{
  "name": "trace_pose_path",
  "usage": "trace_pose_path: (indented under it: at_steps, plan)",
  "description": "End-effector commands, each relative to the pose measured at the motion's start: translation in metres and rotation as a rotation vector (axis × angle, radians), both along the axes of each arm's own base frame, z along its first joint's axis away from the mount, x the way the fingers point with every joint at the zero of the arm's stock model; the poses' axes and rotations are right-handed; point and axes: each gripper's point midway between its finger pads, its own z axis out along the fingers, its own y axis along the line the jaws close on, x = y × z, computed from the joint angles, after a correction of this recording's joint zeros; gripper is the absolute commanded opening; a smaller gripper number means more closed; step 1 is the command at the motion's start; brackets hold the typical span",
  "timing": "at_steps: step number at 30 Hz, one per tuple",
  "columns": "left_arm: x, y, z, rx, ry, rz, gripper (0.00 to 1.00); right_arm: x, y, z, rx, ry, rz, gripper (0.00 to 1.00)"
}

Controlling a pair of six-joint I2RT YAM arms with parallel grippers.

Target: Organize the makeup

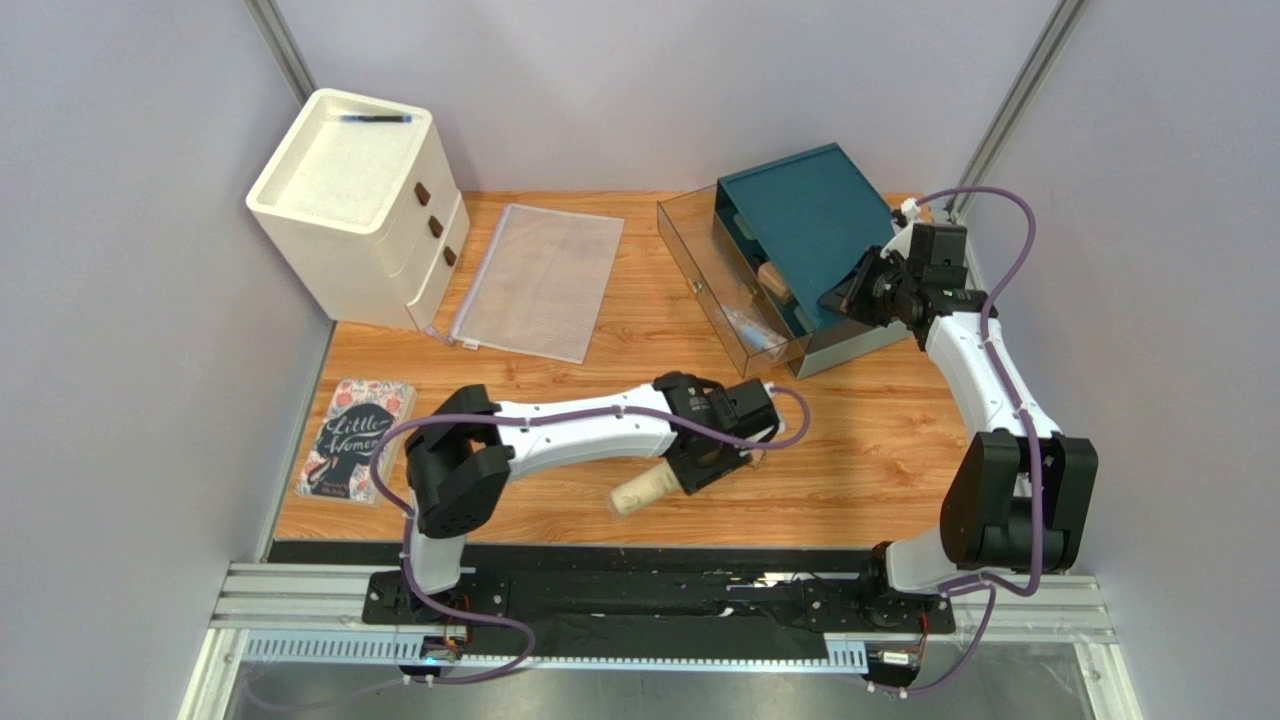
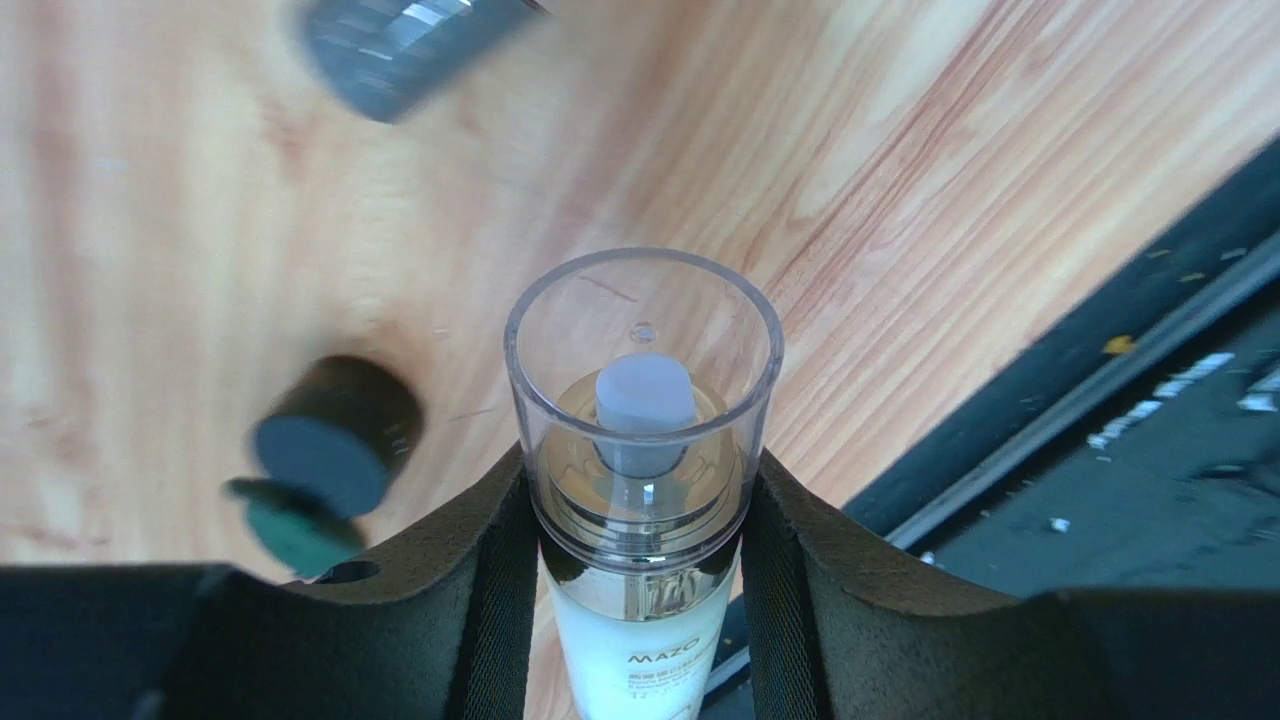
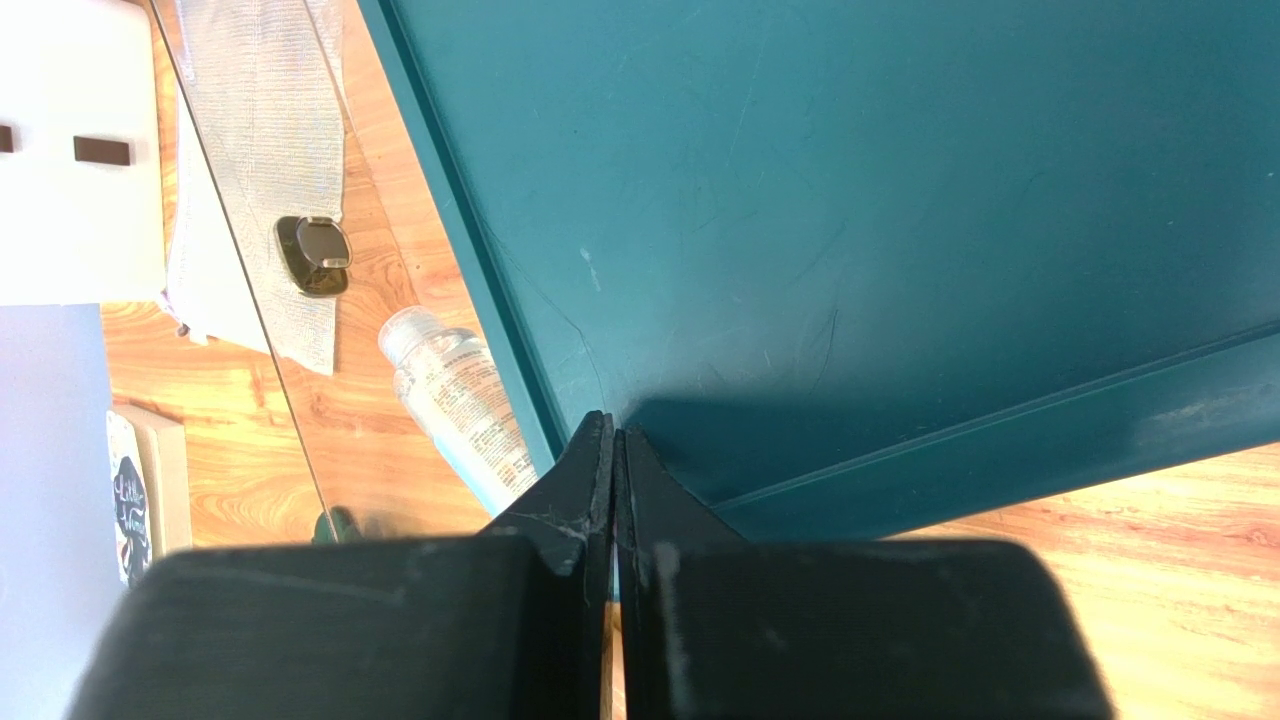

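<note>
My left gripper is shut on a cream bottle with a clear cap and holds it over the wooden table, near the front edge. The bottle also shows in the top view. Two dark round compacts lie on the table just left of it, one dark grey and one green. My right gripper is shut on the edge of the teal lid of the clear organizer box. A clear bottle with a printed label lies inside that box.
A white drawer unit stands at the back left, with a clear zip pouch beside it. An illustrated book lies at the left edge. A blurred grey object lies beyond the held bottle. The box front has a dark knob.
</note>
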Motion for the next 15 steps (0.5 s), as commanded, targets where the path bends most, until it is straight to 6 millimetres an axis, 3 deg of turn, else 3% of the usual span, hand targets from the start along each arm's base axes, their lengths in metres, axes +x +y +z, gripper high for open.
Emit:
trace_pose_path:
  at_steps: [1,2,4,5,6,8,10,11,14,15]
  plan:
    - [0.033,-0.023,0.110,-0.260,-0.145,0.115,0.00,-0.062,-0.017,-0.084,-0.085,0.367,-0.039,0.00]
    - [0.040,-0.030,0.138,-0.329,-0.156,0.142,0.00,-0.062,-0.017,-0.084,-0.083,0.364,-0.039,0.00]
    - [0.057,-0.034,0.164,-0.414,-0.137,0.193,0.00,-0.062,-0.017,-0.085,-0.084,0.368,-0.040,0.00]
    - [0.066,-0.041,0.189,-0.489,-0.144,0.212,0.00,-0.062,-0.017,-0.085,-0.083,0.367,-0.039,0.00]
    - [0.069,-0.046,0.201,-0.550,-0.106,0.236,0.00,-0.062,-0.017,-0.085,-0.082,0.367,-0.038,0.00]
    - [0.097,-0.048,0.229,-0.666,-0.100,0.303,0.00,-0.063,-0.017,-0.086,-0.082,0.370,-0.037,0.00]
    - [0.107,-0.052,0.245,-0.758,-0.048,0.366,0.00,-0.063,-0.017,-0.086,-0.083,0.369,-0.039,0.00]
    - [0.128,-0.050,0.254,-0.810,-0.052,0.411,0.00,-0.062,-0.017,-0.086,-0.083,0.366,-0.039,0.00]
    - [0.153,-0.054,0.269,-0.955,0.043,0.534,0.00,-0.063,-0.017,-0.087,-0.083,0.370,-0.039,0.00]
    - [0.154,-0.058,0.274,-0.998,0.089,0.533,0.00,-0.063,-0.017,-0.087,-0.082,0.372,-0.039,0.00]
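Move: The left hand already holds the cream bottle clear of the table; the open clear drawer lies about 25 cm ahead, 5 cm right and 3 cm lower. The clear bottle in it is some 20 cm ahead and 9 cm right of the hand, the peach tube 4 cm ahead and 6 cm right, the black jar 5 cm ahead and 9 cm left. From the right hand, the drawer lies roughly 12 cm left, 3 cm ahead and 12 cm down. Left hand, still gripping, raises the cream bottle about 23 cm and 15 cm forward toward above the drawer, tilting rightward. ##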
